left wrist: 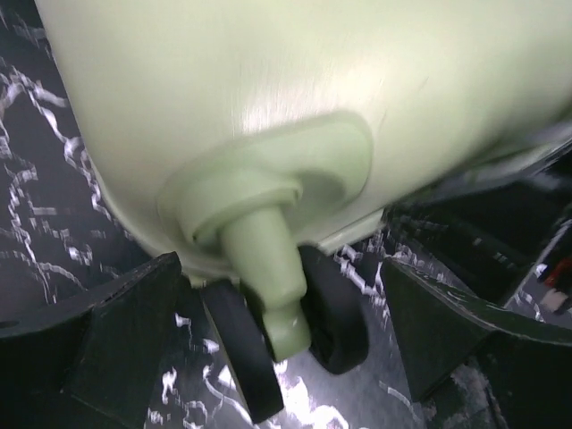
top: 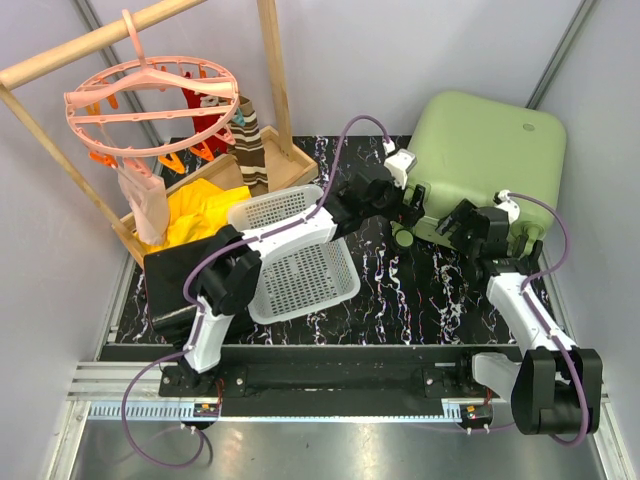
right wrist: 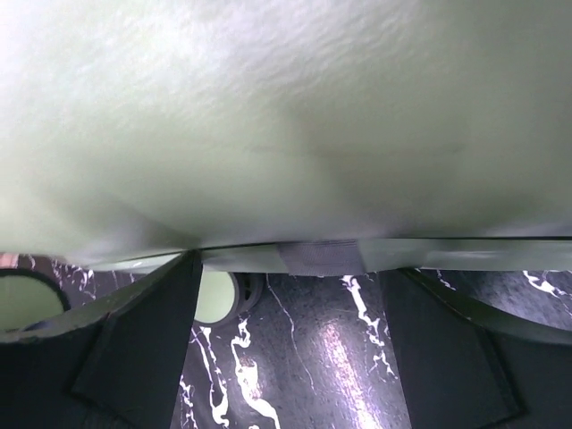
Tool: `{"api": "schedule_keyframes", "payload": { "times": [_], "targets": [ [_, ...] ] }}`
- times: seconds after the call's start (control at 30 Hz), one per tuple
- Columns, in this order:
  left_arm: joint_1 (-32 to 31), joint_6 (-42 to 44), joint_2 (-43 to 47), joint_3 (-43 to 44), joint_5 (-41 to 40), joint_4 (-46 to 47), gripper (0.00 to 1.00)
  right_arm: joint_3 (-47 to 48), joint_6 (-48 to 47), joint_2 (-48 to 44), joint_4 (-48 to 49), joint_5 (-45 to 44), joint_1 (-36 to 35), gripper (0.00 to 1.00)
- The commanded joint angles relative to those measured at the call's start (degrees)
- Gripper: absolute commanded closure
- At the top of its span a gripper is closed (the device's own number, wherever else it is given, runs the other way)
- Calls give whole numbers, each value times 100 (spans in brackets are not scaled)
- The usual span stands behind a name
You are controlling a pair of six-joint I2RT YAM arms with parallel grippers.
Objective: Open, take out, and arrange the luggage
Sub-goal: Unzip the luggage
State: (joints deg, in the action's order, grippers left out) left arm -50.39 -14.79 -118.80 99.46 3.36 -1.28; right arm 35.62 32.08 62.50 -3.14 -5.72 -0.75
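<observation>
The luggage [top: 490,150], a large light-green hard-shell suitcase, lies shut at the back right of the dark marbled table. My left gripper [top: 410,210] is at its near-left corner. In the left wrist view the green shell [left wrist: 313,80] fills the top, and a twin black wheel [left wrist: 241,349] on a green stem stands between my open fingers [left wrist: 116,340] without touching them. My right gripper [top: 462,225] is at the suitcase's near edge. In the right wrist view the shell [right wrist: 286,116] looms above the wide-apart jaws, with a grey tab [right wrist: 322,257] on its seam between them.
A white perforated basket [top: 300,265] lies under the left arm, next to a black boxy case [top: 165,285]. At the back left a wooden rack holds a pink clip hanger [top: 150,100], yellow cloth [top: 200,215] and a striped garment [top: 248,140]. Another wheel [right wrist: 219,295] shows under the suitcase.
</observation>
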Motion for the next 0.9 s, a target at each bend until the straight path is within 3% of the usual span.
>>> {"api": "schedule_keyframes", "payload": {
  "times": [0.0, 0.13, 0.33, 0.37, 0.47, 0.63, 0.87],
  "targets": [
    [-15, 46, 76, 56, 253, -285, 1, -107, -140, -229, 867, 220, -240, 12],
    [29, 2, 50, 82, 752, -303, 5, -309, -131, -238, 1401, 185, -627, 12],
    [284, -594, 42, 47, 1630, 101, 56, -862, 159, -431, 2080, 36, -1049, 18],
    [380, -717, 15, 47, 1781, 232, 72, -898, 159, -493, 2089, -25, -1093, 19],
    [521, -1244, 85, -49, 2195, 540, 99, -1091, 141, -581, 2185, -263, -1304, 29],
    [645, -1974, 279, -330, 2783, 1322, 100, -1582, 290, -616, 2852, -290, -1489, 37],
    [759, -3274, 305, -401, 3083, 1999, 100, -2234, 89, -248, 4636, -298, -1866, 39]
  ]
}}
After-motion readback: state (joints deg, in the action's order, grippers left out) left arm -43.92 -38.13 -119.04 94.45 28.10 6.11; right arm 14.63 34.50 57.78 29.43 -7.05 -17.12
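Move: Just beyond the left fingers, about 2 cm ahead, 2 cm right and 1 cm below, stands the luggage's upper left wheel, already between the open fingers; the lower left wheel is some 11 cm below that hand, 2 cm ahead and 1 cm right. From the right hand that lower wheel lies roughly 3 cm ahead, 11 cm left and 7 cm down, and the seam's grey patch 4 cm straight ahead, 1 cm down. Closing on the luggage's upper left wheel, the left hand pinches it from both sides while easing back about 2 cm, then rolls and swings clockwise, some 30 degrees in all, to point more to the right. The right hand leaves the grey patch, sweeping about 9 cm left and then slightly back towards the lower left wheel, tipping up and turning counter-clockwise some 15 degrees as its fingers partly close. ##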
